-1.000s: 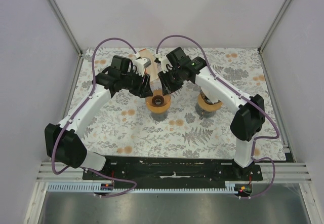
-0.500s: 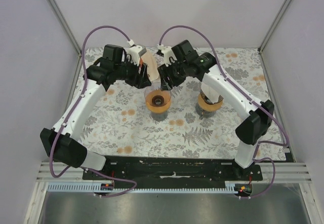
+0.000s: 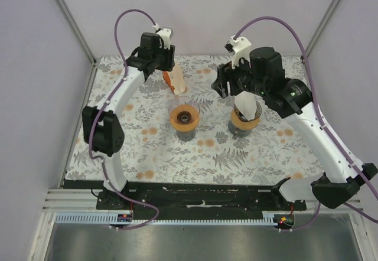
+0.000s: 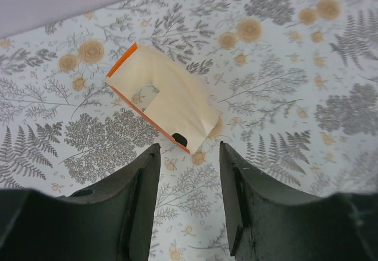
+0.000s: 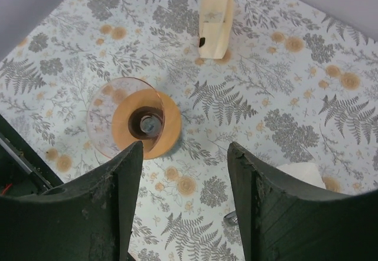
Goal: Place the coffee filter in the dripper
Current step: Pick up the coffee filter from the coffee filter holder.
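A glass dripper [image 3: 184,117] with an orange ring stands mid-table and holds no filter; the right wrist view shows it [image 5: 139,125] from above. Behind it an orange holder of cream coffee filters [image 3: 175,82] stands upright, and it also shows in both wrist views [image 4: 162,98] [image 5: 215,16]. My left gripper [image 3: 161,67] hangs high above the holder, open and holding nothing [image 4: 189,155]. My right gripper [image 3: 224,88] is raised to the right of the dripper, open and holding nothing [image 5: 185,155].
A second dripper [image 3: 244,122] with a white filter [image 3: 246,104] in it stands to the right of the first; its filter shows at the right wrist view's lower right [image 5: 301,173]. The floral cloth [image 3: 147,149] covers the table, with grey walls on three sides.
Both arms have drawn back from the filter holder and dripper, the left toward the back, the right up and to the right. The right jaws have widened.
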Motion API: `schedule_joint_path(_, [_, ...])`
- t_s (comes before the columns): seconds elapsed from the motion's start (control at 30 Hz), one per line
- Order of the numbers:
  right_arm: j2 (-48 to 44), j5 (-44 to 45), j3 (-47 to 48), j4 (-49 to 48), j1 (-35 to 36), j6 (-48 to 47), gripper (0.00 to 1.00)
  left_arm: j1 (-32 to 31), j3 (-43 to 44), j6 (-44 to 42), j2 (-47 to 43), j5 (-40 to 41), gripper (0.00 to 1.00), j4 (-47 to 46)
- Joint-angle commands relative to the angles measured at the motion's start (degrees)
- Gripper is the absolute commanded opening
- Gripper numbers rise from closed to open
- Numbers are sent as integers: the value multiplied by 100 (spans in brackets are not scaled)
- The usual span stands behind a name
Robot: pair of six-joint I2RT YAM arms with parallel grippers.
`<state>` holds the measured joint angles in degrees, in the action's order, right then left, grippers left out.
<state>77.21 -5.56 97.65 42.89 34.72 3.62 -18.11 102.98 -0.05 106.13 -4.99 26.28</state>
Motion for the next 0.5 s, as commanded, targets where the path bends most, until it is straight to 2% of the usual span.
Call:
schedule_joint_path(0.0, [110,459,-456,-176,-9,-19,66,-26,582,182,802,833,51,-386])
schedule_joint_path(0.2, [233,749,-659,-150,-27,-19,66,-70,1267,120,1823,957,50,-449])
schedule_joint_path(0.47, [444,776,-545,-71,-53,34,66,-123,1488,23,2316,930,52,-536])
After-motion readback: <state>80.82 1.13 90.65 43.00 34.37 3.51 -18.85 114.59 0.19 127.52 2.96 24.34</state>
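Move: The coffee filter holder, lying on the table with its orange edge at the far left, is about 12 cm ahead of the left hand, roughly in line with it and some 22 cm below. The nearest neighbour is the glass dripper on its carafe, some 20 cm back from the left hand, 6 cm to its right and 11 cm lower. From the right hand the holder is about 32 cm ahead, 19 cm to the left and 34 cm below. Over the filter holder the left hand comes down some 11 cm while reaching about 7 cm forward, quick at first and then easing almost to a stop above its near part. The fingers stay half open and tip slightly downward, touching nothing yet. The empty right hand, still open, sinks about 7.5 cm with a little forward drift. ##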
